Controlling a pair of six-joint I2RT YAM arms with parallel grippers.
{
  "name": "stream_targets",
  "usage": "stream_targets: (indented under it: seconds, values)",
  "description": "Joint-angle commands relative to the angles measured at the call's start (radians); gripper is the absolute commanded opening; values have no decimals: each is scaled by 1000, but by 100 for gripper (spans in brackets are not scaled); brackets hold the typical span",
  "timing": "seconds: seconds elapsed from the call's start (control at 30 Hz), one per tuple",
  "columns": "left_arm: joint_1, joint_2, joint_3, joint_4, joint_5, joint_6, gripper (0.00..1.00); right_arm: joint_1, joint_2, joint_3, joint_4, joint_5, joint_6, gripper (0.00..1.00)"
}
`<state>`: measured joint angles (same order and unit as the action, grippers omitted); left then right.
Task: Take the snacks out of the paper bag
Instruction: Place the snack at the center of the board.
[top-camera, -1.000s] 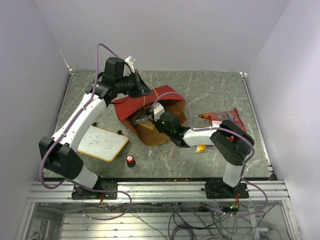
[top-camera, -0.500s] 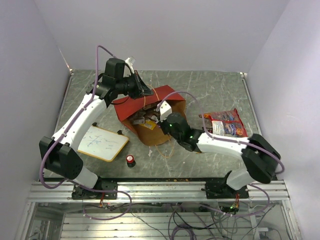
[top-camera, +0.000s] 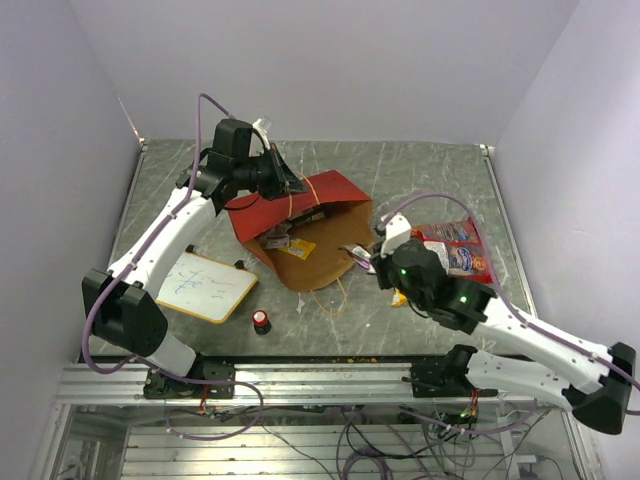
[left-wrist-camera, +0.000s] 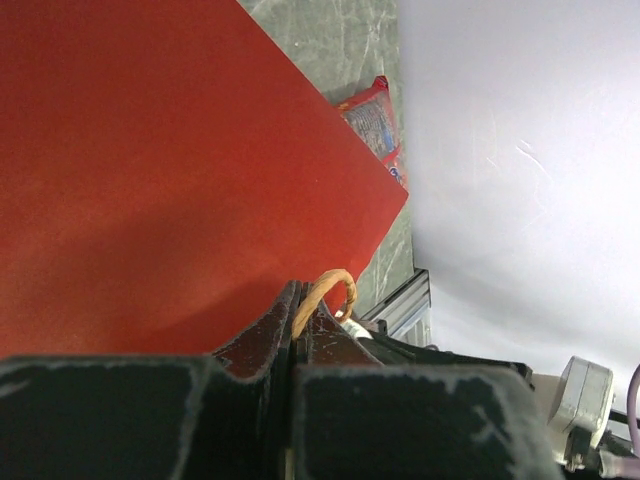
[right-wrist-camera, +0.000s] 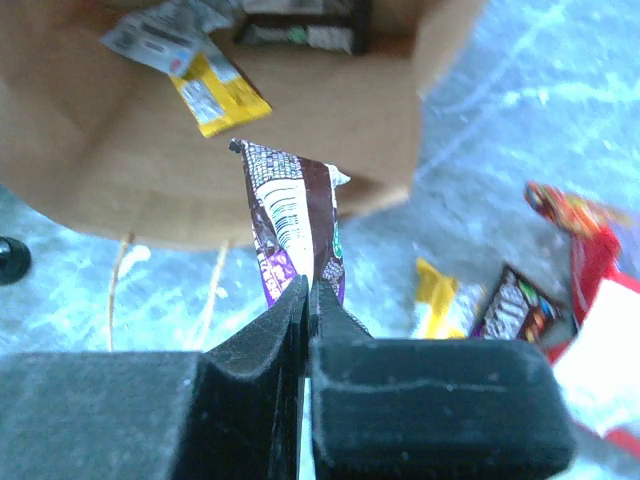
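Observation:
The paper bag (top-camera: 330, 192) lies on its side, red outside, brown inside, mouth toward me. My left gripper (top-camera: 293, 186) is shut on its string handle (left-wrist-camera: 327, 288) at the bag's upper edge, and the red wall (left-wrist-camera: 160, 170) fills the left part of the left wrist view. My right gripper (top-camera: 366, 256) is shut on a purple-brown bar (right-wrist-camera: 297, 222), just outside the mouth on the right. A yellow packet (right-wrist-camera: 215, 95) and a dark bar (right-wrist-camera: 300, 30) lie inside the bag. A red chip bag (top-camera: 455, 245), a yellow packet (right-wrist-camera: 435, 295) and a dark bar (right-wrist-camera: 515, 310) lie on the table to the right.
A wood-framed whiteboard (top-camera: 205, 285) lies at the near left. A small red-topped black knob (top-camera: 261, 320) stands in front of the bag. The bag's loose second handle (top-camera: 330, 295) trails on the table. A metal rail (top-camera: 320, 380) runs along the near edge.
My right gripper has drawn back out of the bag's mouth and to the right with the purple-brown bar in it. The left gripper and the bag have stayed put.

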<state>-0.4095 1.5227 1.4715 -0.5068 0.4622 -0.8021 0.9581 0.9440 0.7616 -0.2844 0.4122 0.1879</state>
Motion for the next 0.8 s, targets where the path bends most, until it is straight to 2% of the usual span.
stream_targets:
  seconds: [0.0, 0.1, 0.2, 0.3, 0.47, 0.77]
  values:
    - [1, -10, -7, 11, -10, 26, 7, 10, -108, 42, -350, 121, 180, 0]
    - [3, -21, -19, 9, -11, 29, 7, 31, -159, 60, -366, 178, 228, 0]
    - [4, -21, -22, 9, -3, 26, 7, 31, -115, 127, -567, 361, 477, 0]
    - [5, -22, -17, 7, -2, 25, 7, 31, -45, 137, -648, 368, 605, 0]
    - [5, -17, 6, -11, -3, 38, 7, 33, 25, 90, -599, 392, 711, 0]
    - [6, -2, 27, -26, 0, 47, 7, 28, 70, -94, -231, 364, 603, 0]
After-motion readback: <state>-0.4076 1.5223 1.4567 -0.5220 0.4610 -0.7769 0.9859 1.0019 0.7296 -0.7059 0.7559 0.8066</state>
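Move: The right hand, already holding a brown-and-purple snack clear of the paper bag, is carrying it to the board by the yellow snack, about 10 cm to its right, hardly 1 cm ahead and 18 cm below. The other M&M snack lies some 5 cm right of the yellow one and 2 cm farther out; the red snack bag is roughly 9 cm ahead of the hand and 22 cm right. From the left hand, the yellow snack is about 12 cm back and 25 cm right, 27 cm down. Still pinching the brown-and-purple snack in shut fingers, the right hand swings about 8 cm right and a little back, away from the paper bag, then sinks some 7 cm towards the board by the yellow snack. The wrist turns about 30 degrees clockwise and tips further down. The left hand keeps its pinch on the bag's handle. ##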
